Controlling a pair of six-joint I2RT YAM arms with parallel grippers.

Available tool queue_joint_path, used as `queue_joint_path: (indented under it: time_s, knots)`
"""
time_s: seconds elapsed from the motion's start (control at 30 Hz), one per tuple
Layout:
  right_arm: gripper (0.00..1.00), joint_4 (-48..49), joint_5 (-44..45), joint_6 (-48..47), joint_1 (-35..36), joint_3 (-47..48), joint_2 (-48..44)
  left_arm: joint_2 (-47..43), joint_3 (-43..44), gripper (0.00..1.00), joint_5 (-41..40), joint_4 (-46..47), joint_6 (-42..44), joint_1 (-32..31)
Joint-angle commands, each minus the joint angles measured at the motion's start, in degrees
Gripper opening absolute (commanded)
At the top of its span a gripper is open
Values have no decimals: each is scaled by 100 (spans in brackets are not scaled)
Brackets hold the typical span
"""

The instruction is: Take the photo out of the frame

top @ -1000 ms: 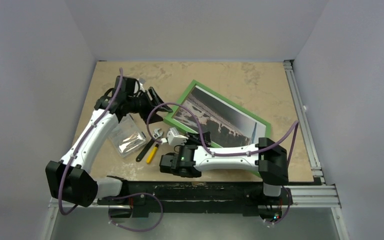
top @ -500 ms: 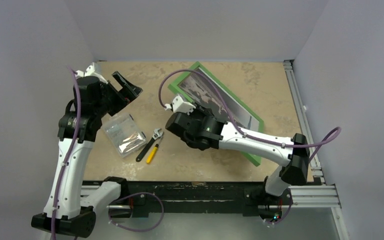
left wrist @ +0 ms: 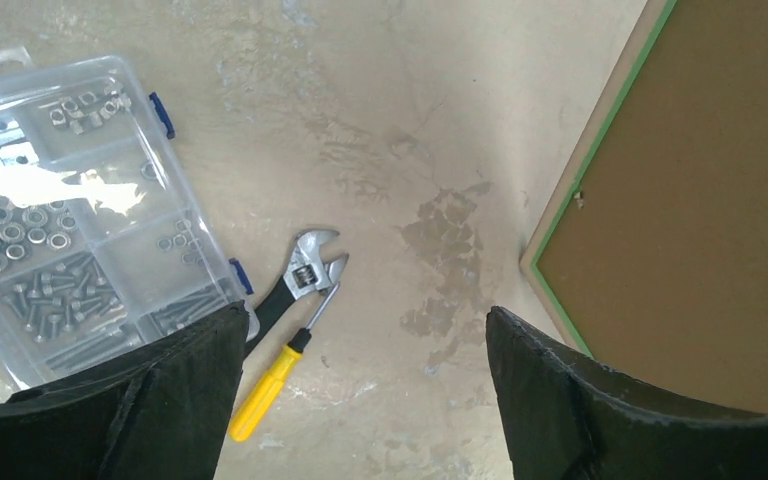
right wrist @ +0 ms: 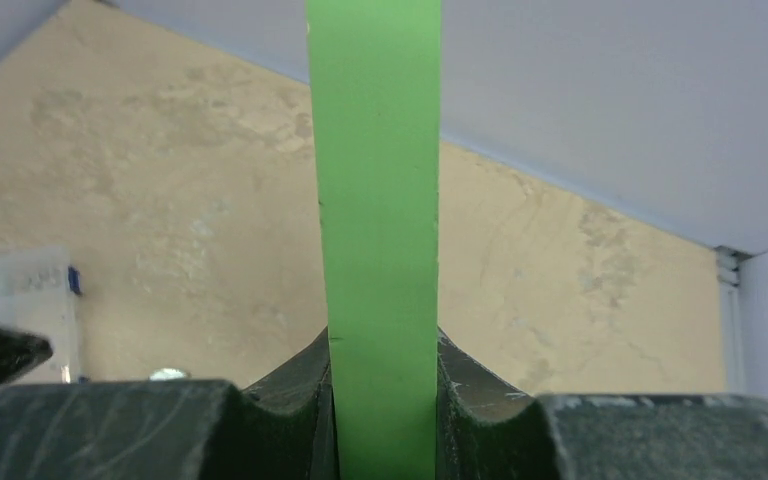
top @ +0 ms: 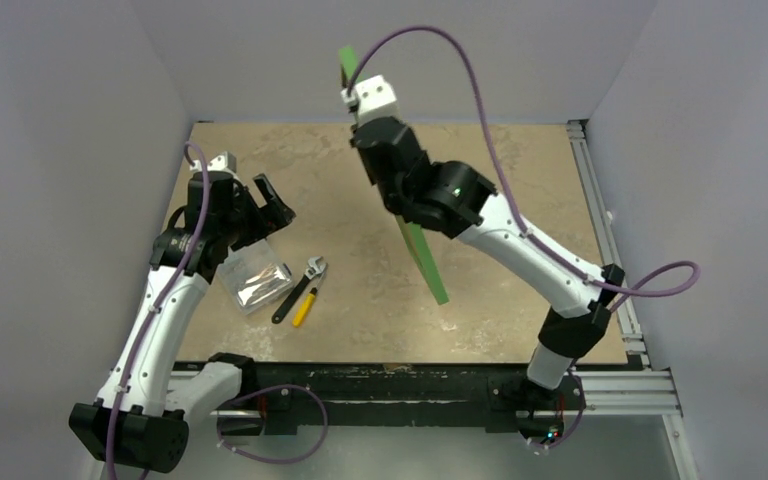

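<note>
My right gripper [top: 375, 140] is shut on the frame [top: 422, 255] and holds it up in the air, edge-on to the top view, as a thin green strip tilted over the table's middle. In the right wrist view the green moulding [right wrist: 375, 200] runs straight up between the closed fingers [right wrist: 305, 385]. The left wrist view shows the frame's back: a brown backing board [left wrist: 700, 200] bordered by green and pale wood [left wrist: 600, 165]. The photo is hidden. My left gripper [top: 272, 200] hangs open and empty over the table's left side, apart from the frame.
A clear plastic box of screws and nuts [top: 250, 275] lies at the left. Beside it are an adjustable wrench [top: 300, 285] and a yellow-handled screwdriver [top: 305, 308]. A metal rail [top: 600, 200] runs along the table's right edge. Grey walls enclose the table.
The right arm has lifted the frame from lying flat to standing on edge high above the table. The left gripper has opened and drawn back to the left.
</note>
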Motion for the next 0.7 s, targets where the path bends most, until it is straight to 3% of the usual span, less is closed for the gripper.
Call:
queue_joint_path:
  time_s: [0.0,0.23,0.43,0.67]
  knots:
    - [0,397,-1450,1602,-1355,-198,-844,-116,39,85,-58,429,257,-46]
    - [0,1003,-3624,2929,-3495,-2199,-1804,-61,-42,84,191,540,221,-51]
    - [0,1442,-4237,3065,-4882,-3630,-2198,-34,-114,84,368,646,191,-48]
    - [0,2328,-4646,3233,-5847,-5491,-2698,-3,-227,84,777,852,191,-54]
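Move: The right hand already pinches the green frame by its edge and holds it up, nearly upright and edge-on from above. The bare patch of table it is being brought over lies about 18 cm right of that hand, 2 cm back and roughly 38 cm below. The wrench lies some 14 cm left and 12 cm back of the right hand, and the yellow screwdriver 12 cm left and 14 cm back. From the left hand the bare patch is about 35 cm right, 2 cm ahead and 22 cm down. Rightward in a quick sweep of about 26 cm, drifting some 9 cm forward, the right hand carries the frame away from the tools, staying nearly level at first and then sinking about 12 cm towards the table. All the way it rolls its left side up by nearly 50 degrees and swings clockwise, fingers still pinching the frame's edge. ##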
